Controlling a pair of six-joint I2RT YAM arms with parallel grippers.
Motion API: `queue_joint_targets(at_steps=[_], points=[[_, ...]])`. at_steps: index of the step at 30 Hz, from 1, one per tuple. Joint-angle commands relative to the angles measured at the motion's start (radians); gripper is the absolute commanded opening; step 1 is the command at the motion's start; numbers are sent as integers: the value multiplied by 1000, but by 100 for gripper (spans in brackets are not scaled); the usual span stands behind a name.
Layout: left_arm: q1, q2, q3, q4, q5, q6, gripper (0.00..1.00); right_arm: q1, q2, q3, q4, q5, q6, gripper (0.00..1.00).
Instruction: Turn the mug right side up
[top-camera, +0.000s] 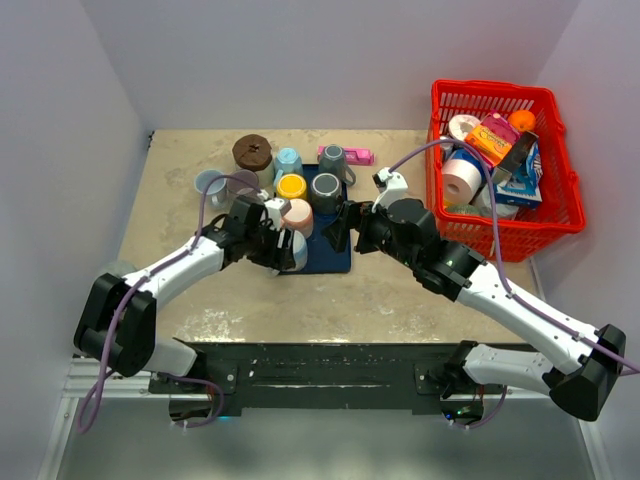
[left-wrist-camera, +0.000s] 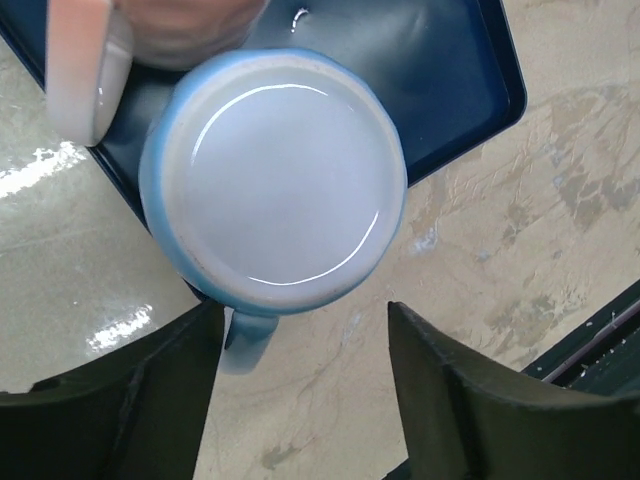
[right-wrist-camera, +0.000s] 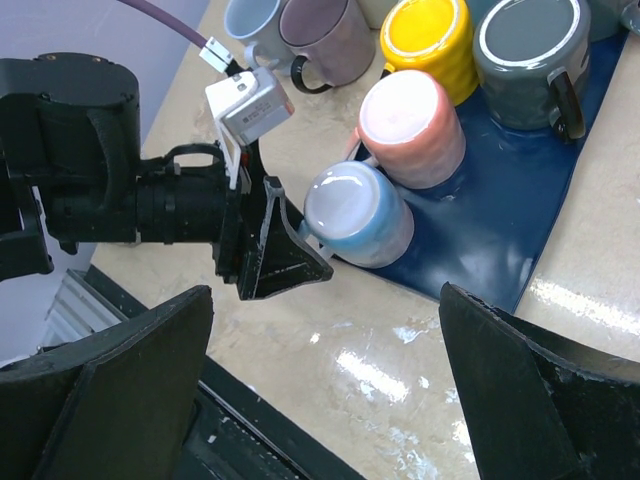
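Observation:
A light blue mug (top-camera: 299, 251) (left-wrist-camera: 275, 180) (right-wrist-camera: 360, 215) stands upside down, white base up, on the near left corner of the dark blue tray (top-camera: 335, 258) (left-wrist-camera: 470, 80) (right-wrist-camera: 500, 220). Its handle (left-wrist-camera: 248, 335) points off the tray toward my left gripper (top-camera: 284, 250) (left-wrist-camera: 300, 390) (right-wrist-camera: 290, 255). That gripper's jaws are apart, the handle lying just inside the left finger (left-wrist-camera: 150, 390). My right gripper (top-camera: 336, 228) (right-wrist-camera: 325, 390) hangs wide open over the table beside the tray, holding nothing.
A pink mug (top-camera: 297, 214) (right-wrist-camera: 412, 125) stands upside down against the blue one. Yellow (right-wrist-camera: 430, 35) and grey (right-wrist-camera: 530, 55) mugs share the tray. More mugs (top-camera: 252, 152) sit behind it. A red basket (top-camera: 566, 180) of items stands at the right.

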Motion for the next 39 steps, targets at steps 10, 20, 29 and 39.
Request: queue_joint_targets(at_steps=[10, 20, 29, 39], points=[[-82, -6, 26, -39, -147, -4, 36, -3, -31, -27, 46, -1, 10, 99], [-114, 11, 43, -45, -251, -49, 52, -3, -20, -30, 66, -32, 16, 99], [-142, 39, 46, 7, -293, -108, 43, -3, -34, -59, 70, -41, 30, 98], [-160, -16, 47, 15, -360, -147, 0, -3, -47, -70, 56, -46, 38, 98]])
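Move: The upside-down light-blue mug's handle lies nearly at the left hand's point, about 1 cm left and 2 cm lower. Its body is some 3 cm ahead and 5 cm right of that hand. The peach mug stands about 10 cm ahead and 7 cm right, the yellow mug 16 cm ahead and 6 cm right, both about 3 cm lower. From the right hand the handle lies roughly 14 cm left, 2 cm ahead and 21 cm below. The left hand sinks about 2 cm, rolling some 10 degrees, and its fingers close, pinching the light-blue mug's handle. ##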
